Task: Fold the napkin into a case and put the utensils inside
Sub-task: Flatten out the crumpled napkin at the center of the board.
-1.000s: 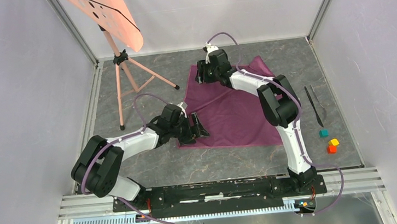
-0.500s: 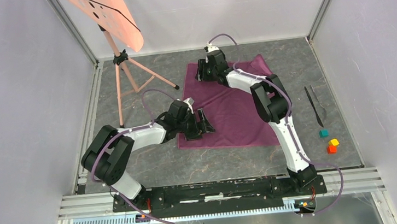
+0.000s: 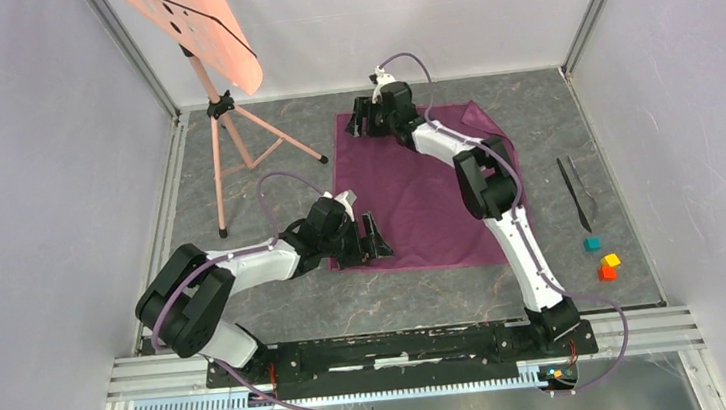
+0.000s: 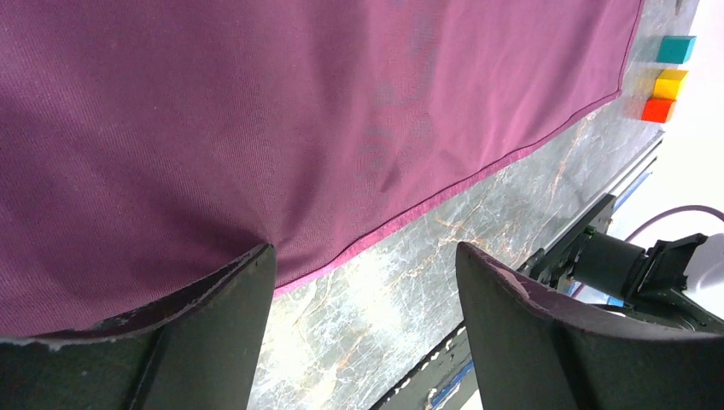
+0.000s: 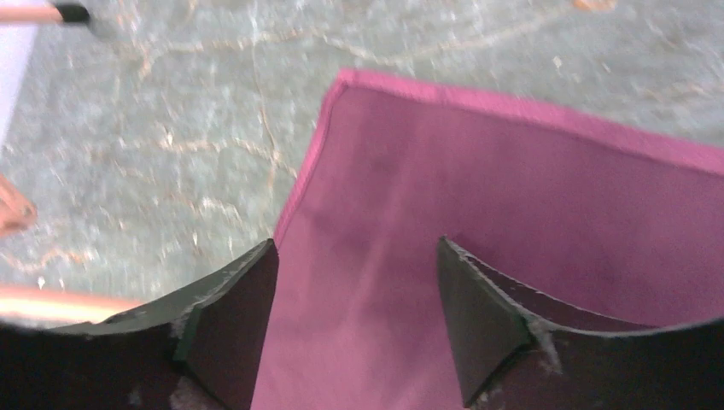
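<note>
The plum-maroon napkin lies spread mostly flat on the marble table, its far-right corner still folded over. My left gripper hovers open at the napkin's near-left edge. In the left wrist view one finger overlaps the napkin hem and the other is over bare table. My right gripper is open over the far-left corner, and the napkin shows between its fingers with nothing pinched. The two utensils lie side by side on the table, right of the napkin.
A teal cube, a yellow cube and an orange cube sit near the utensils. A salmon tripod stand occupies the far left. White walls enclose the table, and the arms' base rail runs along the near edge.
The right gripper carried the napkin's far-left corner outward, flattening most of the cloth, and its jaws spread wider. The left gripper shifted slightly right along the near edge, still open.
</note>
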Motion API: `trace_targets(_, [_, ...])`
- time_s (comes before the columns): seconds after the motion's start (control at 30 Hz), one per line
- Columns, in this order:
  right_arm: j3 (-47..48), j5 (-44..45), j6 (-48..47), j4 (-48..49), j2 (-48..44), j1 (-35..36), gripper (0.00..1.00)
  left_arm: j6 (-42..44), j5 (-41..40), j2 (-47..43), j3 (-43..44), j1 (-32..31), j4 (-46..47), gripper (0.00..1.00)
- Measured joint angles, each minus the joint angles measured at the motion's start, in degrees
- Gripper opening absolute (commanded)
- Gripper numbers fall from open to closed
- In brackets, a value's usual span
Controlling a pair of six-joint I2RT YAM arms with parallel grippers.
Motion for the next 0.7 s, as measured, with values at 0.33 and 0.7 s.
trace_targets(0.33, [-30.56, 1.81, -10.95, -6.88, -33.11, -7.13, 0.97, 0.04, 0.13, -1.95, 3.98, -0.22, -7.78, 0.86])
trace_targets(0.7, [-45.77, 4.17, -12.37, -6.32, -38.64, -23.45, 0.98, 1.66, 0.11, -0.46, 6.82, -0.22, -8.74, 0.86])
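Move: The napkin's folded-in far right corner lies some 33 cm to the right of the right hand, about 4 cm back and 3 cm lower. At table level, the far left napkin corner sits roughly 5 cm ahead and 5 cm left of the right hand, and the tripod foot about 11 cm to its left and 5 cm back. From the left hand, the folded corner is about 30 cm ahead and 31 cm to the right, 3 cm lower. Sweeping quickly right by about 30 cm and somewhat back, the right hand arcs up and over the napkin from its far left corner, then sinks towards the folded-in far right corner, opening its fingers wide and turning roughly 20 degrees clockwise. The left hand comes up a few centimetres off the near left part of the cloth, then starts to settle back. ##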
